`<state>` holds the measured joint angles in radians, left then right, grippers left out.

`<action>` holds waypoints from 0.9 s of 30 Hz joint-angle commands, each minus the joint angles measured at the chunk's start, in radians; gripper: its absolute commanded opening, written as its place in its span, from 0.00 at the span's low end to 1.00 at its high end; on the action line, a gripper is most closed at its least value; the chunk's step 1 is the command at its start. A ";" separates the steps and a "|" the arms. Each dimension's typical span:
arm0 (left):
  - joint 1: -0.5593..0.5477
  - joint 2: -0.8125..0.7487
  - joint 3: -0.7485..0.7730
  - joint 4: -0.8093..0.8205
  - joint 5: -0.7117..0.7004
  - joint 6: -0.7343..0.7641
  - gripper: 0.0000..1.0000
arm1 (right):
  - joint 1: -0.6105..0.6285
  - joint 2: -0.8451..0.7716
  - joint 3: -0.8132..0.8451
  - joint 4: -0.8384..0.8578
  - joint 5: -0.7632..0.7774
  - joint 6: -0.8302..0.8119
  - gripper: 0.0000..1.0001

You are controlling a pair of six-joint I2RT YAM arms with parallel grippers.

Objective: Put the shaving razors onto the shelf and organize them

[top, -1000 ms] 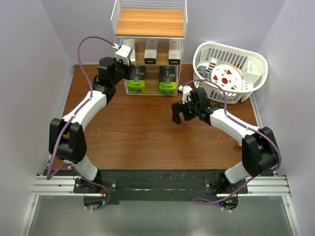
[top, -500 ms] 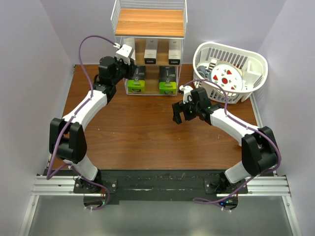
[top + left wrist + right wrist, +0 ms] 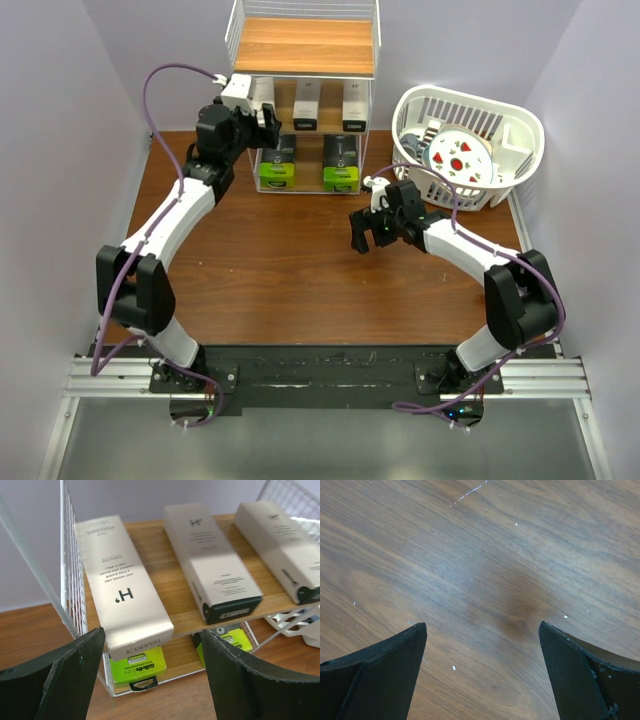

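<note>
The shelf stands at the back of the table. On its middle tier lie three slim white razor cartons, side by side. Two black packs with lime-green ends lie on the bottom tier. My left gripper is open at the front of the left carton, whose near end overhangs the tier edge; both fingers stand apart from it. My right gripper hovers open over bare wood, with nothing between its fingers.
A white slatted basket holding a patterned plate and other items sits at the back right, just behind my right arm. Purple walls close in the table on both sides. The shelf's top tier is bare wood.
My left gripper has opened at the front of the left white carton, which rests on the middle tier. The left wrist has risen a little. The right arm has barely moved.
</note>
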<state>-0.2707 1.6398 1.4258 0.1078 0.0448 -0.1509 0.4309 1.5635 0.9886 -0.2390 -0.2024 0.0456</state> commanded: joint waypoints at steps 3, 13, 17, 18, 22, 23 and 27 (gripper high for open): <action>-0.007 0.089 0.107 -0.036 -0.117 -0.052 0.83 | -0.006 -0.006 0.025 0.041 -0.014 0.014 0.99; -0.007 0.020 0.067 -0.056 -0.083 -0.038 0.51 | -0.012 -0.011 0.015 0.043 -0.009 0.016 0.99; -0.002 -0.104 -0.055 -0.105 -0.025 0.025 0.48 | -0.012 -0.003 0.030 0.040 -0.008 0.016 0.99; 0.002 -0.136 -0.086 -0.155 0.021 0.063 0.48 | -0.014 -0.003 0.035 0.035 -0.006 0.014 0.99; 0.063 -0.363 -0.252 -0.227 0.179 0.210 0.48 | -0.015 -0.005 0.038 0.026 -0.003 0.010 0.99; 0.073 -0.400 -0.316 -0.240 0.217 0.306 0.48 | -0.015 -0.003 0.038 0.024 -0.005 0.008 0.99; 0.099 -0.537 -0.415 -0.448 0.516 0.656 0.52 | -0.017 -0.003 0.041 0.007 -0.008 -0.009 0.99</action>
<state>-0.1902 1.2045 1.0893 -0.1604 0.2539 0.1219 0.4194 1.5646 0.9886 -0.2295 -0.2020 0.0490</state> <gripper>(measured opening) 0.622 0.986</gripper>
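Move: The left white razor box lies on the middle shelf with its middle about 10 cm ahead of the left hand, straight in line and 4 cm lower; its near end sits just beyond and under the open fingertips. On the same shelf the middle white box lies some 9 cm to the right of it. The left black-green box is on the bottom shelf, roughly 2 cm right of it and 16 cm lower. From the right hand, the left white box is about 26 cm ahead, 21 cm left and 19 cm up. The left white box's near end is pinched between the left hand's fingers, which first dip nearly 4 cm and reach a couple of centimetres forward over it, then close partway. Keeping that grip, the hand draws back about 15 cm with increasing speed and drifts some 4 cm left, away from the shelf, its left side rolling up and the fingers swinging clockwise. ##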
